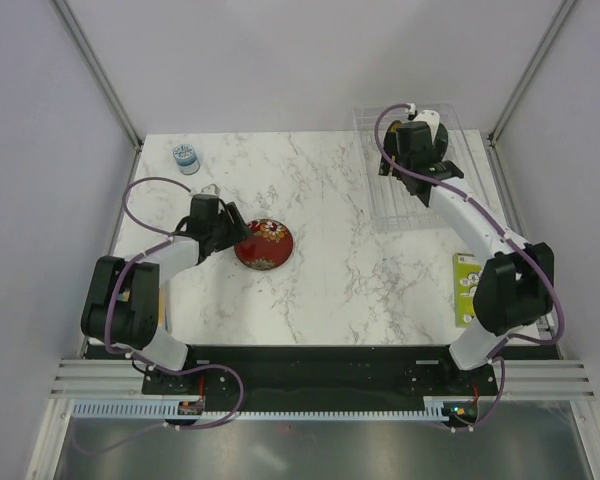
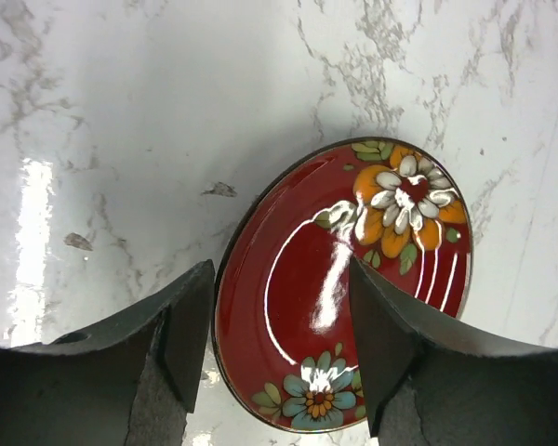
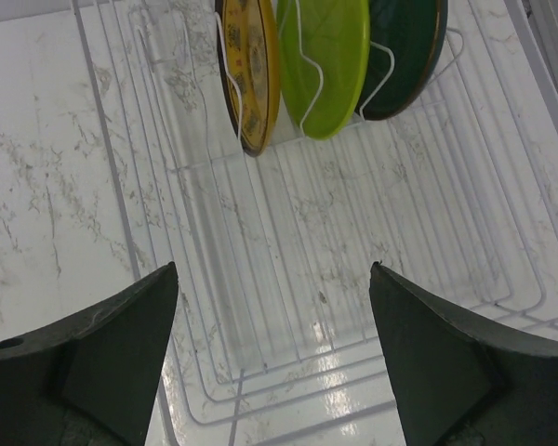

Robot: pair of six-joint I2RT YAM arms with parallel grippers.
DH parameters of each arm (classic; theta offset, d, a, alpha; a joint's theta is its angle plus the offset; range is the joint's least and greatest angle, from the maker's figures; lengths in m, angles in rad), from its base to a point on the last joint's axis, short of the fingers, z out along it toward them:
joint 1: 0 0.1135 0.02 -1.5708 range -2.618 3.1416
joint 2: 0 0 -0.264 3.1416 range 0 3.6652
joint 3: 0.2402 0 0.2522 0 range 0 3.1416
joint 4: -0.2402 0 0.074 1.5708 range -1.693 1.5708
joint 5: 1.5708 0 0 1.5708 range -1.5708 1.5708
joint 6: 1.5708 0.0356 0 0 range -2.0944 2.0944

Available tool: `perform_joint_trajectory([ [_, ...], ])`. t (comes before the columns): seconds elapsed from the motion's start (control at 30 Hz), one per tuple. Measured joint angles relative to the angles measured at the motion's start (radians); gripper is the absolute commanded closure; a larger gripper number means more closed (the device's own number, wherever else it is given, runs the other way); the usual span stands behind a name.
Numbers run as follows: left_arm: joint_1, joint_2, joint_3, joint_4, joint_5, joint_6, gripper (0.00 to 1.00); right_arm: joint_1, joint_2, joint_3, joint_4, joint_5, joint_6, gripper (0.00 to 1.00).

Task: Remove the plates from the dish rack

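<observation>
The red floral plate (image 1: 268,245) (image 2: 344,279) lies flat on the marble table. My left gripper (image 1: 234,236) (image 2: 281,334) is open at its near-left rim, one finger outside the rim and the other over the plate's face. Inside the white wire dish rack (image 1: 385,200) (image 3: 288,242) three plates stand upright: amber-brown (image 3: 248,70), lime green (image 3: 324,60) and dark teal (image 3: 405,51). My right gripper (image 1: 416,152) (image 3: 274,316) hangs open above the rack floor, short of those plates, with nothing between its fingers. In the top view the right arm hides most of them.
A small blue-grey round container (image 1: 186,158) sits at the table's far left. A green-and-white card (image 1: 467,288) lies by the right edge, near the right arm. The rack stands in the far right corner, close to the frame posts.
</observation>
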Motion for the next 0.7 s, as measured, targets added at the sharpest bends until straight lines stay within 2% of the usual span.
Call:
perform_joint_trajectory([
  [0.03,0.000,0.000,0.006,-0.008,-0.014,0.003,0.31,-0.002,0.036,0.036,-0.003,0.012,-0.012,0.11],
  [0.37,0.001,-0.074,0.019,-0.098,-0.171,0.018,0.31,-0.040,0.390,0.400,0.013,0.043,-0.113,0.25],
  [0.57,0.001,-0.179,0.019,-0.114,-0.170,0.026,0.31,-0.066,0.552,0.575,0.014,0.058,-0.175,0.34],
  [0.7,0.001,-0.237,0.022,-0.114,-0.165,0.032,0.31,-0.088,0.631,0.644,0.014,0.063,-0.213,0.35],
])
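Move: The right hand, empty, is over the front of the dish rack; the orange plate stands upright about 20 cm ahead of it, some 2 cm to its right and 11 cm below. The green plate stands about 5 cm to the right of the orange one and the dark green plate 10 cm, both level with it. From the left hand the orange plate is roughly 26 cm ahead, 38 cm right and 5 cm higher; the red plate lies about 6 cm to that hand's right, 1 cm nearer the base and 3 cm below. The right hand reaches about 15 cm forward over the rack, sinking some 5 cm and drifting slightly right, as its wrist rolls right side down by roughly 10 degrees and the wide-open fingers partly close to straddle the orange plate's upper near edge without yet gripping it. The left hand, its fingers staying open, first shifts about 3 cm left from over the red plate's left edge, then rises about 7 cm, its fingers tilting up a little. ##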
